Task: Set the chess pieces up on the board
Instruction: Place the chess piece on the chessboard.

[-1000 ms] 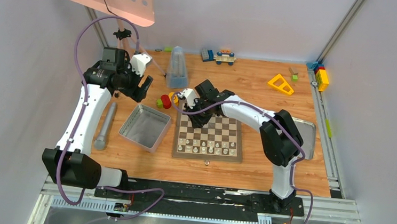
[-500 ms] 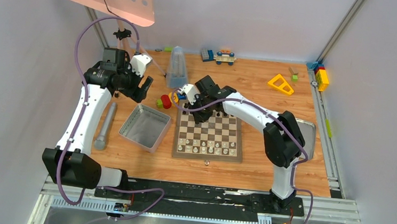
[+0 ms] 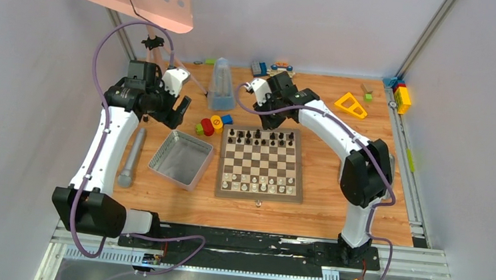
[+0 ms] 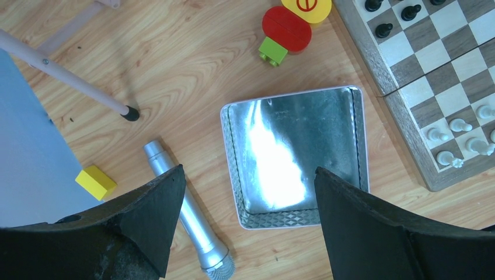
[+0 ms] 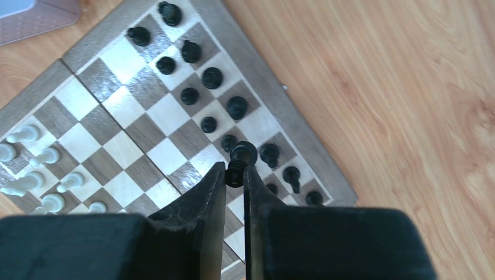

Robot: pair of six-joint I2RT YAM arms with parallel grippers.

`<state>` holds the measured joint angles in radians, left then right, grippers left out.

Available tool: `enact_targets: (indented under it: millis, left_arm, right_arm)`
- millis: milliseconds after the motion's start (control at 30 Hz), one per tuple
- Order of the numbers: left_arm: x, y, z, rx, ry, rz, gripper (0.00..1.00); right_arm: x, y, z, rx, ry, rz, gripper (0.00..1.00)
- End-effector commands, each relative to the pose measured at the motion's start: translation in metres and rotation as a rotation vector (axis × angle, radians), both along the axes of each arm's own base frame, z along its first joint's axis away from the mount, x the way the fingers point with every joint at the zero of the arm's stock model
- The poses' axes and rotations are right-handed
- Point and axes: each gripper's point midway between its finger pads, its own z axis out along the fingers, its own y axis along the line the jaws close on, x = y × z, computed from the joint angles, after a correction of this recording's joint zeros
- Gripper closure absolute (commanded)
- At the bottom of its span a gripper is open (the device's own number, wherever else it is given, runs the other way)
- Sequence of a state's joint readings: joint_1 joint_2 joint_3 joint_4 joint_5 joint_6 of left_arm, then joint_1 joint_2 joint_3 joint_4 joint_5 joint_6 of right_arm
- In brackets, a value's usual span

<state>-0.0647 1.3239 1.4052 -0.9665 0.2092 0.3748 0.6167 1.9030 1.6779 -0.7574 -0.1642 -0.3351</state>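
The board (image 3: 261,160) lies mid-table with black chess pieces (image 3: 259,138) along its far rows and white chess pieces (image 3: 259,180) along its near rows. A metal clasp sits at the near edge. My right gripper (image 3: 271,117) hangs above the board's far edge, shut on a black piece (image 5: 241,156) at its fingertips (image 5: 217,175). In the right wrist view the board (image 5: 134,114) sits well below it. My left gripper (image 4: 248,171) stands open with nothing in it, over the grey tray (image 4: 230,151) left of the board (image 4: 435,55).
The grey tray (image 3: 180,156) and a silver microphone (image 3: 131,157) lie left of the board. Red, yellow and green blocks (image 3: 210,126) sit by its far left corner. A grey cone-shaped case (image 3: 221,84), a yellow wedge (image 3: 350,104) and toy blocks (image 3: 274,68) stand at the back.
My right gripper has shut on a black piece at the board's far left corner and lifted it up and toward the back. The left arm has not moved.
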Motion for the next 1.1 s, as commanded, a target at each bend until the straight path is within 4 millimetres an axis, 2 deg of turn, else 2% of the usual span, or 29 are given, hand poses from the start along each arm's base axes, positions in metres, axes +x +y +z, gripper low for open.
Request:
enact_targets:
  millis: [0, 633, 1067]
  left_arm:
    - [0.001, -0.002, 0.017, -0.028, -0.066, 0.004, 0.11]
    - [0.001, 0.001, 0.021, -0.015, -0.084, 0.013, 0.1]
    - [0.0, 0.0, 0.018, -0.018, -0.078, 0.009, 0.1]
  right_arm:
    - [0.016, -0.006, 0.014, 0.002, -0.03, -0.038, 0.99]
    - [0.029, -0.004, -0.027, -0.015, 0.056, -0.05, 0.99]
    - [0.033, -0.003, -0.044, -0.031, 0.08, -0.047, 0.98]
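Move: The empty square in the black back row lies about 2 cm ahead of the right hand, 1 cm to its right and some 10 cm below. A black queen stands 3 cm to the left of that square, a black bishop 3 cm to its right, and a black pawn 3 cm nearer the bases. From the left hand the square is roughly 6 cm ahead, 30 cm to the right and 20 cm below. Keep the right gripper shut on the black chess piece and finish the short carry, about 2 cm forward and 1 cm right, over the gap between queen and bishop. Then lower it nearly straight down about 5 cm towards the empty square, tipping the wrist some 5 degrees and not opening the fingers. ##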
